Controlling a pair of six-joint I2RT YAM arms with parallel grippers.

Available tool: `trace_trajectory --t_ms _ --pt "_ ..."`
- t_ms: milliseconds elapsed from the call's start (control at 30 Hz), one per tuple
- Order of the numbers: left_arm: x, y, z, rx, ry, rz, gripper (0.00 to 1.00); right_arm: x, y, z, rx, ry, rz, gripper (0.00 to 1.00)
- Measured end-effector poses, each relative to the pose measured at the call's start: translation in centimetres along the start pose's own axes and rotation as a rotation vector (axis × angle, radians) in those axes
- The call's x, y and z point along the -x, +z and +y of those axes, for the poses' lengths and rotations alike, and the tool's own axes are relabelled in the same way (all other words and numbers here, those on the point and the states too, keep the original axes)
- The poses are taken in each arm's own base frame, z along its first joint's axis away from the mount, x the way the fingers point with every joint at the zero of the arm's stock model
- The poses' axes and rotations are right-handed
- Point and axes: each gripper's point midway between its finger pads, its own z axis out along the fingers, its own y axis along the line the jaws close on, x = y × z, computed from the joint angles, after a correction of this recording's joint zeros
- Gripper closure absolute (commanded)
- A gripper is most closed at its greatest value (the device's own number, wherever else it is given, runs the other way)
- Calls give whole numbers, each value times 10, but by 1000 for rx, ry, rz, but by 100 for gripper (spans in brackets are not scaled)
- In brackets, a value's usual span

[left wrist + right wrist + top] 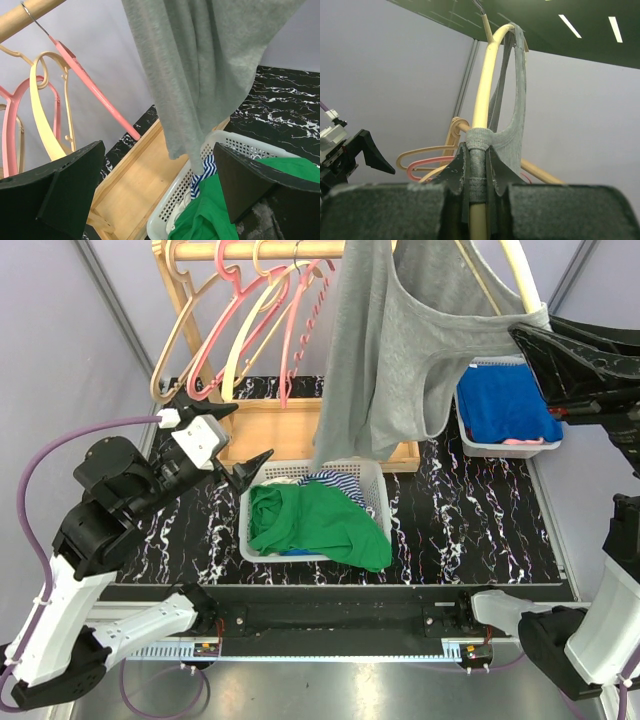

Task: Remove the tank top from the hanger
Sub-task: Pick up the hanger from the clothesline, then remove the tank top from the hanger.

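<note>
A grey tank top [400, 350] hangs on a cream hanger [520, 275] at the top of the overhead view. Its lower hem drops toward the white basket. My right gripper [520, 335] is raised at the right and is shut on the hanger's arm where a grey strap wraps it. In the right wrist view the gripper [477, 170] clamps the strap-covered hanger [482, 100], and the strap [517, 115] loops above. My left gripper [253, 432] stands open left of the hanging cloth with nothing between its fingers. From the left wrist the gripper [160, 185] faces the tank top [200, 65].
A wooden rack's rod [260, 250] carries several empty pink and cream hangers [250, 330] over a wooden base [270, 430]. A white basket [375, 480] holds a green garment [320, 525] and a striped one. Another basket with blue cloth [505, 400] stands at the right.
</note>
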Motion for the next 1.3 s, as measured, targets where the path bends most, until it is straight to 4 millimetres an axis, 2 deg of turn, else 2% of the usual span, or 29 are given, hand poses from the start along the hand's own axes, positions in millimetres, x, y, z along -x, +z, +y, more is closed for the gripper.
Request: trace_trajectory --t_ms 267,467,567,633,733,900,1033,1100,1300 --pt "1 0 -3 -17 -13 -10 1 17 -5 14 35 16 -39 100" --pt "2 0 -4 -26 -20 -14 1 19 -15 26 57 41 -39 100" --pt "1 0 -5 -31 -22 -14 1 14 -18 31 78 59 -30 100" --pt "1 0 -5 -31 -24 -14 1 3 -19 35 104 84 -9 100" --pt "2 0 -6 -36 -24 -16 1 -25 -19 41 156 152 41 100" --pt "3 0 -6 -41 -21 -20 1 -100 -26 53 250 325 203 100" --pt "9 -2 -4 -38 -6 -35 1 -146 -39 66 318 437 333 100" --pt "14 -4 -2 -34 6 -44 1 -157 -46 71 345 466 374 100" --pt "31 -8 5 -25 53 -66 1 -173 -70 98 480 536 434 100"
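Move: The right gripper, high up, already holds the hanger's near end with the grey tank top on it, off the rail; it is bound for the open left gripper, about 24 cm to its left, 6 cm ahead and some 25 cm lower. The basket lies about 12 cm ahead, 15 cm left and 66 cm below, the rail's middle 30 cm ahead, 15 cm left and 22 cm below. From the left gripper the tank top hangs roughly 6 cm ahead, 14 cm right and 14 cm higher. Still pinching hanger and cloth together, the right hand first eases back towards the base, then swings down about 20 cm and some 6 cm left, bringing the hanger's free end towards the left gripper. As it sinks, its wrist tips the upward-pointing fingers down some 30 degrees and turns counter-clockwise about as much, while the left hand waits open, lifting slightly at the end. ##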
